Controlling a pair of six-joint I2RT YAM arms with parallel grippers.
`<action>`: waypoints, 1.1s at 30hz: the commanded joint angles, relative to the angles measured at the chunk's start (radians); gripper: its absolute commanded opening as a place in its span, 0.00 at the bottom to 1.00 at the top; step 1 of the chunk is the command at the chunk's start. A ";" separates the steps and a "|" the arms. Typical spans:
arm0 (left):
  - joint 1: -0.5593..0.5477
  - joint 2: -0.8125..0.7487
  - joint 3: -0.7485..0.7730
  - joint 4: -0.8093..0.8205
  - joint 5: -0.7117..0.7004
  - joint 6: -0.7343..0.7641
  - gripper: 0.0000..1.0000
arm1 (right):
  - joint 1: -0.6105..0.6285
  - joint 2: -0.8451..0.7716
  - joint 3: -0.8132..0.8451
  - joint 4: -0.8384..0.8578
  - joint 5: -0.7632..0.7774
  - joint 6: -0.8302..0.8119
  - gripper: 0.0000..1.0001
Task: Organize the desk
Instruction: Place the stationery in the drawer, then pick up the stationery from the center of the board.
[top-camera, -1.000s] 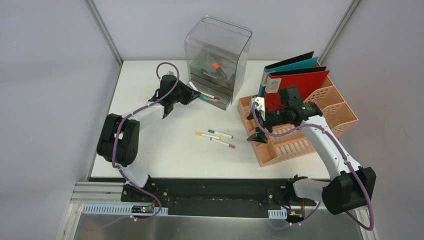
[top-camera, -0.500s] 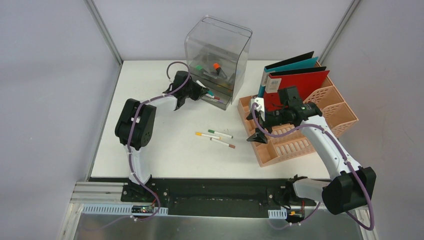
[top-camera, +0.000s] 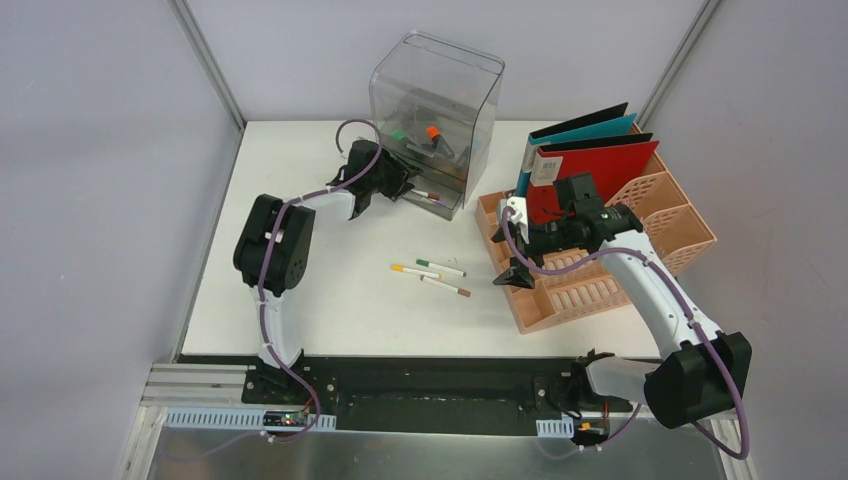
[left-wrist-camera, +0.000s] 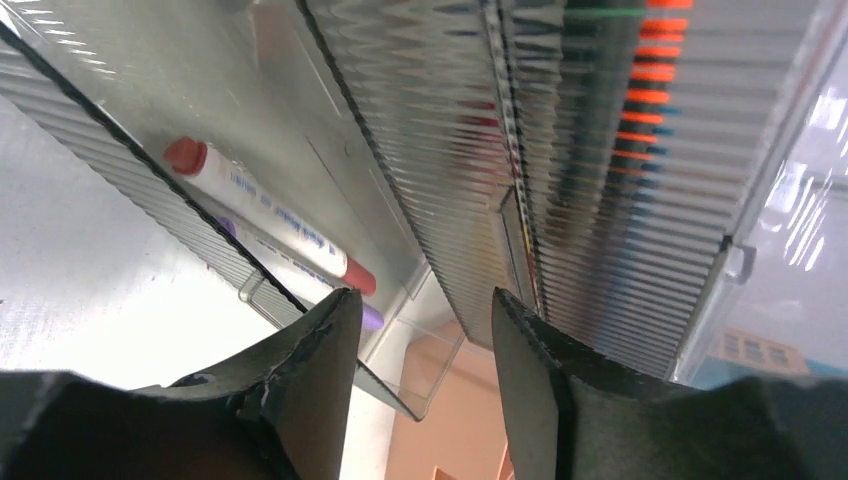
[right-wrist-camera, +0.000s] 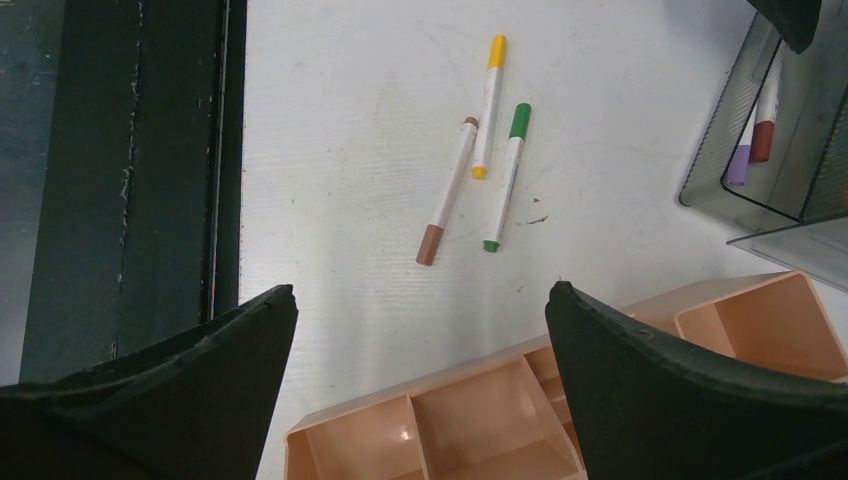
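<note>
On the white desk (top-camera: 300, 290) lie three markers: yellow-capped (top-camera: 412, 271), green-capped (top-camera: 440, 267) and brown-capped (top-camera: 446, 287). My left gripper (top-camera: 402, 181) is at the clear grey drawer box (top-camera: 436, 90), right in front of its pulled-out bottom drawer. In the left wrist view that gripper (left-wrist-camera: 421, 295) is open and empty, and a red-capped marker (left-wrist-camera: 268, 220) lies in the drawer beside a purple-capped one (left-wrist-camera: 368, 317). My right gripper (top-camera: 515, 248) hangs wide open over the front left corner of the peach rack (top-camera: 590, 290), holding nothing (right-wrist-camera: 420, 288).
Teal and red binders (top-camera: 590, 160) stand in the back of the rack. The box's upper drawers hold more markers (top-camera: 433, 132). Grey walls close in the desk on both sides, and a black front edge (top-camera: 420, 375) runs between the arm bases.
The left arm reached forward to the drawer box with a marker, and its jaws went from shut to open; the marker now lies in the drawer. The right arm barely moved.
</note>
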 joint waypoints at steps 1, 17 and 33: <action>0.001 -0.116 0.015 0.022 0.050 0.161 0.53 | 0.009 0.002 0.040 0.001 -0.043 -0.031 0.99; 0.001 -0.774 -0.480 -0.060 0.063 0.764 0.77 | 0.014 0.014 0.027 0.006 -0.108 -0.032 0.99; 0.003 -1.196 -0.889 0.005 0.150 0.701 0.99 | 0.025 0.068 -0.018 0.060 -0.121 -0.023 0.99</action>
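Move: The yellow marker lies roughly 24 cm back from the left hand, 2 cm to its right and 7 cm below. Also from the left hand, the green marker is about 23 cm back and 8 cm right, the brown one some 28 cm back and 10 cm right, both at the yellow one's height. From the right hand, the yellow marker is about 23 cm left, 2 cm forward and 15 cm lower. Left hand arcs back some 23 cm and slightly left, up then down, from drawer towards yellow marker, opening wide. ##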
